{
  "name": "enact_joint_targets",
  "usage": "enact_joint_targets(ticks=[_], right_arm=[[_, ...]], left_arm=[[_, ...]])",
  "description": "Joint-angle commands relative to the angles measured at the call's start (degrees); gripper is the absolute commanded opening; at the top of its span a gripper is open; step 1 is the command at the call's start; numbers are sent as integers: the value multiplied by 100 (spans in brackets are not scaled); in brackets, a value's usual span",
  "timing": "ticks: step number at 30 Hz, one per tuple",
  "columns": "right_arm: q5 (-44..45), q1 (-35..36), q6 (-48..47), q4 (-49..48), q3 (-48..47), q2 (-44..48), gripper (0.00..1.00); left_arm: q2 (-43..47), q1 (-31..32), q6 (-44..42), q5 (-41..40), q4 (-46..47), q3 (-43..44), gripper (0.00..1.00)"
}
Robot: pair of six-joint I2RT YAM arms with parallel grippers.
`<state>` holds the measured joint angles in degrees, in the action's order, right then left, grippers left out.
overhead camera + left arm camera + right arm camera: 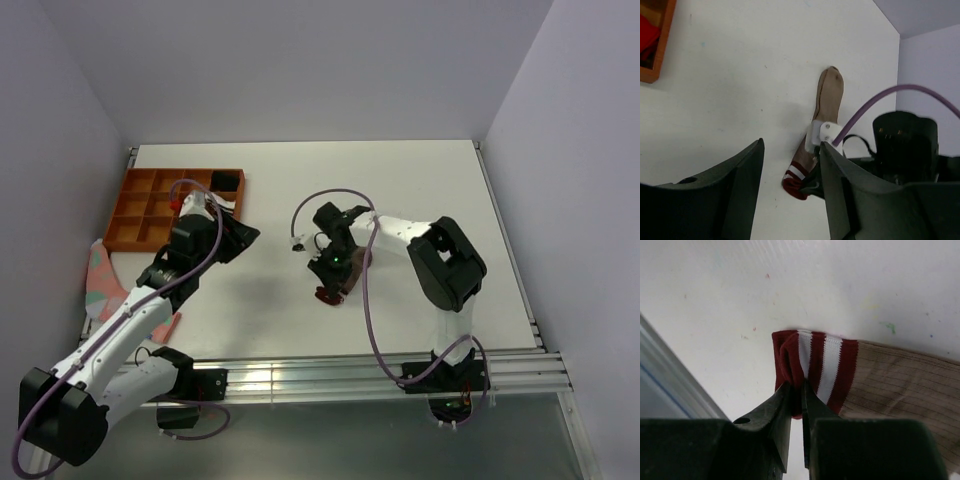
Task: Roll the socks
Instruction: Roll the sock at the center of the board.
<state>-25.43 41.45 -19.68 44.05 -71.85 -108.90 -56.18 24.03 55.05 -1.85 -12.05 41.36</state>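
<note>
The tan-brown sock lies flat on the white table, its maroon-and-white striped cuff toward the near edge. My right gripper is shut on the folded maroon edge of the cuff, low on the table; in the top view it hides most of the sock. My left gripper is open and empty, raised beside the orange tray, left of the sock. A patch of bright red fabric shows inside the tray; I cannot see a white patch on it.
The orange compartment tray stands at the back left with small dark items in it. A pink and green cloth lies at the table's left edge. A purple cable loops over the right wrist. Walls close three sides.
</note>
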Motion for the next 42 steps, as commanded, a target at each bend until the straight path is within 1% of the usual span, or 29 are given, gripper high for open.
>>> enact_joint_targets(ticks=[1,3,7,10,11,15,19,20,22,23,26,27,30,32,36,39,42], right_arm=[[-1277,-286,-658,805,-320,-79,16],[-1543,-339,-870,1025,-390,-131,16],[-1851,-348,-1116,1333,-574,-271,17],[-2080,-340,-1161,1571,-1066,-675,17],[-2123,-322,-1178,1650,-1389,-920,17],[-2229,-304,-1143,1808,-1902,-1352,17],[-2326,-322,-1108,1914,-1745,-1406,17],[-2309,-331,-1073,1905,-1692,-1388,17],[-2396,-374,-1125,2019,-1595,-1397,17],[-2449,-409,-1117,2037,-1551,-1423,16],[-2790,-541,-1186,2221,-1463,-1502,13],[-2844,-568,-1213,2274,-1428,-1511,13],[-2845,-629,-1240,2266,-1288,-1459,13],[-2836,-665,-1275,2318,-1287,-1484,13],[-3125,-761,-1626,2722,-1419,-1669,13],[-3126,-788,-1688,2714,-1375,-1696,13],[-3135,-796,-1723,2714,-1305,-1687,13]], left_arm=[[352,49,-152,386,1160,-514,52],[459,136,-240,448,1922,-934,52],[608,391,-398,536,2732,-1551,51],[635,479,-416,527,3198,-1965,52],[618,488,-433,536,3322,-2131,51],[556,523,-503,773,3841,-2448,51],[293,690,-662,809,4395,-2660,51],[231,743,-723,809,4692,-2747,51],[-31,918,-776,809,5001,-2826,50],[-129,989,-889,826,5394,-2905,50],[-542,1340,-1214,844,5827,-2959,50],[-647,1524,-1303,835,6063,-2967,50],[-1060,1736,-1558,1002,6416,-2941,50],[-1359,1763,-1681,1124,6549,-2889,50],[-1825,1807,-1796,1624,6821,-2757,50],[-2299,1859,-1927,2046,6857,-2511,50],[-2765,1938,-1998,2284,6979,-2300,49]])
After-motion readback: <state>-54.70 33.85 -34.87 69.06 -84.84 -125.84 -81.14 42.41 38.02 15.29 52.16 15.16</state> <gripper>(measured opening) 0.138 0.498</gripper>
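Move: The striped cuff of the sock lies about 16 cm to the left gripper's right, some 9 cm nearer the base and roughly 17 cm below. From the same gripper the toe end is about 7 cm ahead and 23 cm right, at table height, and the red sock in the tray is 6 cm ahead and 10 cm left. The right gripper already has the cuff in its fingertips, with the toe about 16 cm ahead and 4 cm right of it. Bring the left gripper right, down and back, about 19 cm in all, to just short of the cuff, swinging its fingers some 40 degrees clockwise and keeping them half open. Keep the right fingers shut on the cuff: raise it a couple of centimetres, sway left, then ease back rightwards and towards the base while tilting the fingertips some 30 degrees towards the base. ##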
